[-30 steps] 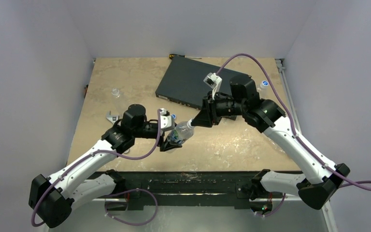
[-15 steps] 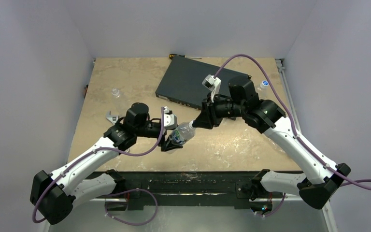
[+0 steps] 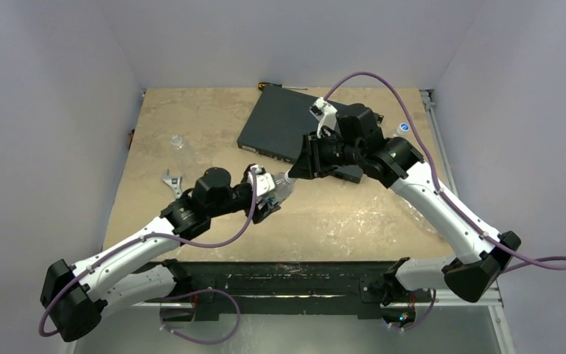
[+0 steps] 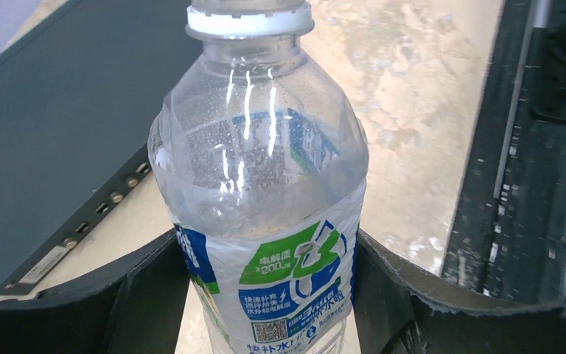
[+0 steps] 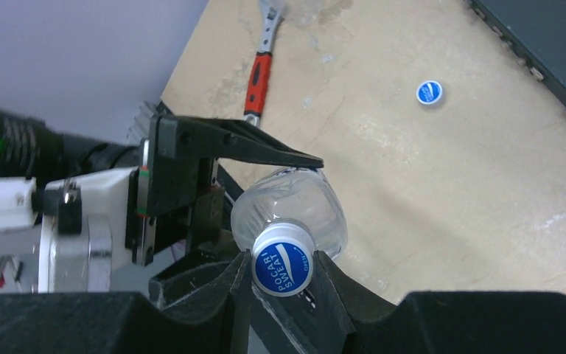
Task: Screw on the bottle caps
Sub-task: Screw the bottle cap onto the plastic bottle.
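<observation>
A clear bottle (image 4: pixel 265 169) with a blue, green and white label is held tilted above the table between both arms. My left gripper (image 4: pixel 269 295) is shut on its labelled body, one black finger (image 4: pixel 140 295) on each side. From above, the bottle (image 3: pixel 277 191) lies between the left gripper (image 3: pixel 265 199) and the right gripper (image 3: pixel 290 177). My right gripper (image 5: pixel 284 274) is shut on the blue bottle cap (image 5: pixel 284 268), which sits on the bottle's neck. A loose bottle cap (image 5: pixel 429 92) lies on the table.
A flat black box (image 3: pixel 295 129) lies at the back centre, with a screwdriver (image 3: pixel 280 86) behind it. A wrench (image 3: pixel 171 179) with a red handle (image 5: pixel 260 74) rests at the left. A small bottle (image 3: pixel 177 140) stands far left, and a blue-capped one (image 3: pixel 403 129) far right.
Both grippers have carried the bottle a little toward the far side of the table. The right wrist has turned on the cap. Both grips are unchanged.
</observation>
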Tool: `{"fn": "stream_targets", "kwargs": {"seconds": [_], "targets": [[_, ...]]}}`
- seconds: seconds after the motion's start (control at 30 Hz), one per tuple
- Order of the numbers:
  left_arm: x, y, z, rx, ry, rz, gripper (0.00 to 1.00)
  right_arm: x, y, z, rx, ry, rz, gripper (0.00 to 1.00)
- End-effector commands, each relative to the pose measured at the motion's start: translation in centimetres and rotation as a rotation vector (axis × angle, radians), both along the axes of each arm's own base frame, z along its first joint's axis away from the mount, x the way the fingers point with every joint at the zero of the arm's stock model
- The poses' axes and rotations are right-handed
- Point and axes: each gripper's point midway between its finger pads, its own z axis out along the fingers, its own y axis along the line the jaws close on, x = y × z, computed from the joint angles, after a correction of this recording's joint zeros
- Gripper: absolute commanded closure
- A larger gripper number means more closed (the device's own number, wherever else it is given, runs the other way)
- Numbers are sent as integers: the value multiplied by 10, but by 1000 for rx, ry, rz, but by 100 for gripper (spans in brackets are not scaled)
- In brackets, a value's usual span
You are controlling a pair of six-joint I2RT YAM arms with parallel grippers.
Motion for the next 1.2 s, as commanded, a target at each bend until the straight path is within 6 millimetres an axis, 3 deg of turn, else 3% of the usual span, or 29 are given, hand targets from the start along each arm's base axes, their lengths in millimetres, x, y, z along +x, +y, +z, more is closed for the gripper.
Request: {"fn": "stream_targets", "kwargs": {"seconds": [0.0,0.17,0.33,0.53,0.7,0.83,1.0,1.17], "targets": [[44,-1,98,-261,-317,230,100,-6,-9,-48,-145,264,-166,94],[53,-3,102,-293,-378,316,100,6,-8,-74,-191,357,-294,92],[52,-17,81,-254,-364,308,100,15,-4,-82,-187,401,-365,87],[47,-15,49,-213,-278,313,100,29,-4,-45,-146,333,-412,66],[37,-13,26,-202,-189,301,100,32,-17,-13,-122,239,-437,25],[30,-13,10,-179,-123,283,100,31,-29,15,-86,142,-445,5],[11,-21,7,-184,-54,164,100,18,-36,50,-30,-49,-315,2],[-15,-28,21,-226,65,-80,100,-8,-35,55,-64,-237,-25,7]]}}
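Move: Pinched between the right fingertips, the cap is right at that hand's point, already on the neck of the bottle. The bottle's middle hangs some 10 cm below the right hand, about 5 cm to its left and 2 cm nearer. From the left hand, which grips the bottle, the cap is about 10 cm up, 5 cm right and 2 cm ahead. A loose cap lies on the table about 13 cm ahead, 8 cm left and 25 cm below the right hand. Carrying bottle and cap together, both hands go forward and down about 4 cm, the left swinging counter-clockwise some 15 degrees, the right clockwise about 20. The right fingers then spread wide, letting go of the cap, and the hand withdraws up about 9 cm, rightward and back. The left keeps its grip, rises again some 4 cm, then eases back. ##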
